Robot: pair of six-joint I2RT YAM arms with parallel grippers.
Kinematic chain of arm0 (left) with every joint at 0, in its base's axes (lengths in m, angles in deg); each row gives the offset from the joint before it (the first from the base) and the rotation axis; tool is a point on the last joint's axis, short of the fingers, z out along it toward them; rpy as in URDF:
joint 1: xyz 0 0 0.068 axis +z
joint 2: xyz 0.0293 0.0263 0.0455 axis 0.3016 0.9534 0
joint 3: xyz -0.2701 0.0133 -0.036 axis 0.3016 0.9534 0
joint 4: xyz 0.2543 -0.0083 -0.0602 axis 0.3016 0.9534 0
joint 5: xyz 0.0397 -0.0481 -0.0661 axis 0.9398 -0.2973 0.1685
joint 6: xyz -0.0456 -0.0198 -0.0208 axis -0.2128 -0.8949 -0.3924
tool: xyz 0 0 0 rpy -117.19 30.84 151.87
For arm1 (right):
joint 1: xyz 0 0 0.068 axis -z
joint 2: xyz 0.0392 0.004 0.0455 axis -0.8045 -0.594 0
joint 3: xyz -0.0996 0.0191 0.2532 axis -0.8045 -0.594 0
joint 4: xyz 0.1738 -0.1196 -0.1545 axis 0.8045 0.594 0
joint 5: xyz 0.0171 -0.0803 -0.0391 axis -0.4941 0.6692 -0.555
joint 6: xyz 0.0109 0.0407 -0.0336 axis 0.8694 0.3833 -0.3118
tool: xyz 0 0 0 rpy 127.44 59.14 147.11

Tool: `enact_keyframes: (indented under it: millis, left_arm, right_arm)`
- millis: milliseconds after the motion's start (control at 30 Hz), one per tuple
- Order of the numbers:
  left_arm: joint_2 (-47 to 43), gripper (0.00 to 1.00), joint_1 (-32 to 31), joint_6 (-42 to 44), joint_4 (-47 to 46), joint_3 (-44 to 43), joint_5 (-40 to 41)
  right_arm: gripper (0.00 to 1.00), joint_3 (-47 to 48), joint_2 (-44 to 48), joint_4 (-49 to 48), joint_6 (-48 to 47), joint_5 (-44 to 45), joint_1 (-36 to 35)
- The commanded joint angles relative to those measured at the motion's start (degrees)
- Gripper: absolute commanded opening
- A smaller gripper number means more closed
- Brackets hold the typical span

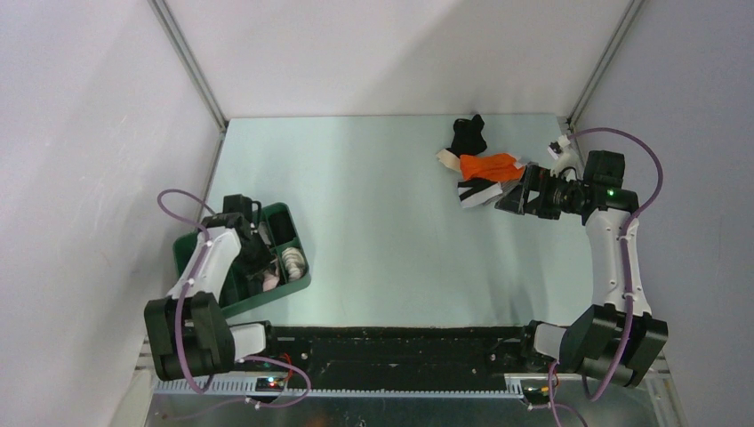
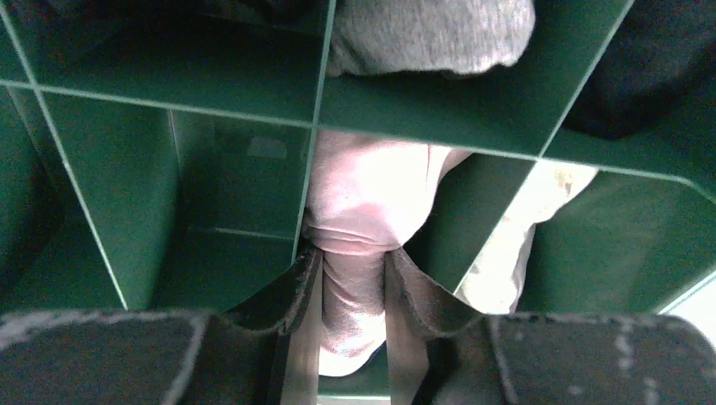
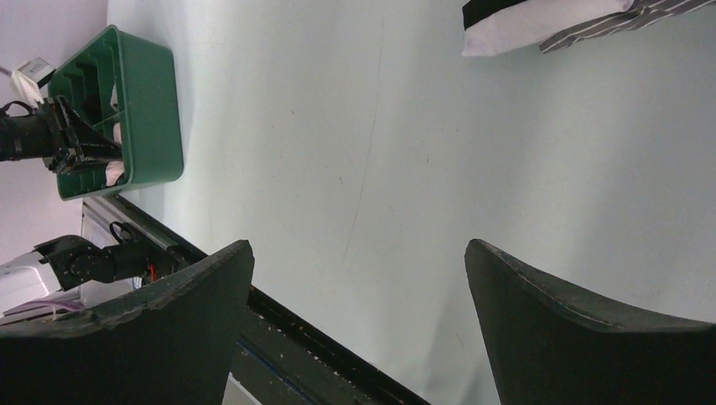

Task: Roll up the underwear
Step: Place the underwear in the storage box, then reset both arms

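My left gripper (image 1: 263,267) is down inside the green tray (image 1: 296,222). In the left wrist view its jaws (image 2: 355,257) are shut on a pale pink underwear (image 2: 371,190), which stands in a compartment between the tray's dividers (image 2: 169,101). Loose underwear lies at the back right: an orange piece (image 1: 489,165), a black one (image 1: 468,135) and a white one with a black band (image 1: 478,192). My right gripper (image 1: 509,199) hovers just right of that pile, open and empty (image 3: 359,253). The white banded piece (image 3: 540,21) shows at the top of the right wrist view.
Other compartments hold a grey roll (image 2: 431,34), a white garment (image 2: 523,228) and something black (image 2: 642,76). A white roll (image 1: 293,262) shows in the tray from above. A black rail (image 1: 400,347) runs along the near edge. White walls close the table's sides.
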Motion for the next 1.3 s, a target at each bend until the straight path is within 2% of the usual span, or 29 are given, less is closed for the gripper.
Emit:
enact_keyframes:
  millis: [0,133,200,267,300,367,433,567,667,833,967,1033,1100,1133,1200,1267]
  left_arm:
    - [2.3,0.0,0.8,-2.4,-6.4,-0.4,7.4]
    - [5.2,0.0,1.2,-1.3,-11.1,1.0,5.4]
    - [5.5,0.05,1.2,-0.6,-12.0,1.5,4.4]
    - [5.8,0.11,1.2,0.0,-13.0,2.3,5.2]
    - [5.8,0.21,1.3,0.2,-13.4,3.0,5.4]
    - [5.6,0.35,1.7,1.0,-14.4,3.6,5.7]
    - [4.4,0.44,1.9,1.9,-13.7,2.8,4.9]
    - [0.9,0.51,1.9,3.0,-8.5,-3.0,0.6]
    - [-0.4,0.61,1.8,4.1,-2.6,-7.2,0.5]
    - [-2.2,0.64,1.9,7.4,2.7,-11.0,-0.3]
    - [-3.6,0.62,1.1,9.6,-0.2,-14.8,-6.3]
    - [-3.1,0.6,-1.0,11.1,-3.2,-18.7,-8.1]
    - [-2.2,0.56,-4.3,15.4,-6.7,-23.6,-10.8]
    - [-1.4,0.56,-5.7,19.4,-7.7,-25.5,-11.1]
    - [-0.3,0.6,-9.4,25.2,-10.9,-32.0,-10.5]
    - [0.6,0.69,-11.9,30.3,-12.9,-37.4,-8.6]
  right_arm:
    - [0.99,0.1,0.3,-1.3,-0.2,0.9,-0.2]
    - [0.99,0.1,0.3,-1.2,-0.1,0.8,-0.1]
    - [1.0,0.1,0.3,-1.1,-0.3,0.8,0.0]
    - [0.99,0.1,0.3,-1.1,-0.7,0.9,0.0]
    - [0.99,0.1,0.3,-1.4,-0.7,1.0,0.1]
    - [0.99,0.1,0.5,-1.6,-0.4,0.9,0.2]
    - [0.99,0.1,0.6,-1.5,-0.3,0.8,0.4]
    - [0.99,0.1,0.9,-1.0,-0.4,0.7,0.5]
    - [1.0,0.1,1.1,-1.0,-0.2,0.7,0.7]
    - [1.0,0.1,1.1,-1.8,0.7,0.2,0.8]
    - [0.99,0.5,1.4,-2.5,0.9,0.1,0.9]
    - [0.99,1.5,1.8,-2.8,3.4,4.1,0.9]
    - [0.99,4.2,2.2,-3.1,6.2,11.8,0.9]
    - [1.0,5.6,1.8,-1.8,6.1,12.5,0.8]
    - [1.0,10.3,1.4,0.0,1.7,15.2,-0.1]
    - [0.99,14.4,2.1,-0.9,2.5,22.3,-1.9]
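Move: The left hand holds the rolled pink underwear at the near end of its compartment in the storage box; the middle of that compartment is about 2 cm ahead and 3 cm below. The white striped roll sits some 5 cm to the right and 1 cm ahead, the grey roll about 8 cm ahead and 1 cm left, and the black roll about 9 cm ahead and 3 cm right, all slightly lower. From the right hand the compartment lies roughly 54 cm left, 11 cm back and 19 cm below. The left hand, fingers pointing down, lowers the pink roll about 2.5 cm into the compartment while easing a little forward and left, then opens the fingers to roughly double their gap and lets go. It rises clear of the storage box by nearly 20 cm, sweeping some 10 cm forward over the far row and late a few cm right, the fingers tipping up forward about 30 degrees and the hand turning clockwise, while the right hand, empty and open, drifts about 3 cm right near the end. ##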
